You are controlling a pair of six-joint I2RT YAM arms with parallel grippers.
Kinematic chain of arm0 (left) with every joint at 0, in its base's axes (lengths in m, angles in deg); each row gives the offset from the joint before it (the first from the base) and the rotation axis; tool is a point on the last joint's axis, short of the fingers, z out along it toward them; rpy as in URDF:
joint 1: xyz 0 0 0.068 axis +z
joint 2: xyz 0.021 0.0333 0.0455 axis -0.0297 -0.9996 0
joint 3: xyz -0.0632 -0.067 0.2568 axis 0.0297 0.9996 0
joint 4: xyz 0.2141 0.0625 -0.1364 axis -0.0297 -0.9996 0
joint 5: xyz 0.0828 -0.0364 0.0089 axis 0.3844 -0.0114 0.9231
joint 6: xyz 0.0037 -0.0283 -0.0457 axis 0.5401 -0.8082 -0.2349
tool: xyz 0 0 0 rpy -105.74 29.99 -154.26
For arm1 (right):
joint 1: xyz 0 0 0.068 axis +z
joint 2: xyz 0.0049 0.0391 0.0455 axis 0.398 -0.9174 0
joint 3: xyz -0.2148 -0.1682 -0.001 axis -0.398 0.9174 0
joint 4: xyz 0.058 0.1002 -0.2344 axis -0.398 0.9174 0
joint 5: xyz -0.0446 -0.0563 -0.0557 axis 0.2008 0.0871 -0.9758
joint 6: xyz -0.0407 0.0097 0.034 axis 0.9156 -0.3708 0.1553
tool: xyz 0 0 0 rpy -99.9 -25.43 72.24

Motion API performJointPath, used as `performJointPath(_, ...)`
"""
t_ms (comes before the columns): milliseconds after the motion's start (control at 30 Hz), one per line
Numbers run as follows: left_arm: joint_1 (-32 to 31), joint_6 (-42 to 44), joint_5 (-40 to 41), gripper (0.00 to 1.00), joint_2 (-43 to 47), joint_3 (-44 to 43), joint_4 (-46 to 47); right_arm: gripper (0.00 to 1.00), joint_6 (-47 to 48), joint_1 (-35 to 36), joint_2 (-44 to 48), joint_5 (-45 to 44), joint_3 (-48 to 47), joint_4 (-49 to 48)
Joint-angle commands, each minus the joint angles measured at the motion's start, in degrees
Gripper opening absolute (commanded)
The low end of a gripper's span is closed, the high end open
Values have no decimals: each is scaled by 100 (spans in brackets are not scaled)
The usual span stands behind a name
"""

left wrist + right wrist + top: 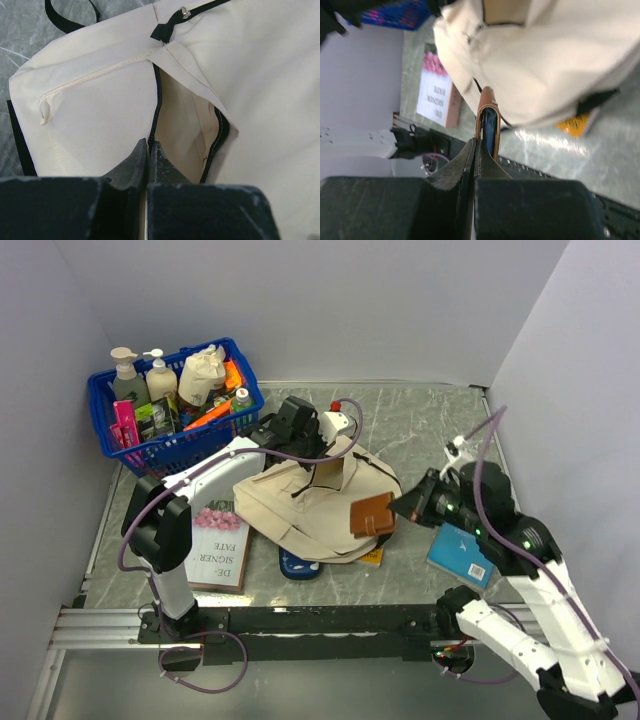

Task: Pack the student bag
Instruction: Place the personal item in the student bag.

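Observation:
The cream student bag [300, 505] lies flat in the middle of the table with its black-zippered opening [186, 117] gaping. My left gripper [318, 448] [149, 146] is shut on the bag's zipper edge and holds that edge up. A brown leather notebook [372, 515] [488, 107] with a blue inside hangs over the bag's right side. My right gripper [400, 508] [476, 144] is shut on the notebook's cover, just right of the bag. The bag's inside shows only pale lining.
A blue basket [115, 445] with bottles and a cloth pouch stands at the back left. A pink-and-white book [220, 545] lies left of the bag, a teal book [462, 555] at the right. A dark blue thing [298, 565] and a yellow thing [372, 558] peek from under the bag.

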Motion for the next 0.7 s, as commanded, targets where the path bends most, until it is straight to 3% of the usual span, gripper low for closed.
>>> performJointPath(0, 25, -69, -75, 1, 336, -198, 386, 0, 199, 9, -780, -156, -240, -1071)
performJointPath(300, 16, -60, -137, 1, 503, -233, 254, 0, -47, -272, -1959, 98, 269, -3206)
performJointPath(667, 25, -130, -190, 1, 591, -189, 122, 0, -636, -747, -2997, 423, 929, -5105)
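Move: The right hand already grips the brown wallet. The student bag's opening lies about 19 cm ahead of that hand, 13 cm to its left and 13 cm below. Some 27 cm down on the table, the orange book is roughly 6 cm ahead and 4 cm left, the blue pencil case 4 cm ahead and 19 cm left, and the blue notebook 3 cm ahead and 22 cm right. From the left hand the opening is about 3 cm right, 2 cm back, just below. Keeping the wallet pinched at its edge, the right hand carries it forward over the bag towards the opening, about 15 cm out and 4 cm left, sinking some 5 cm once the first stretch is done. The wrist barely turns. The shut left fingers still hold the opening's edge and ease it up by about 1 cm. ##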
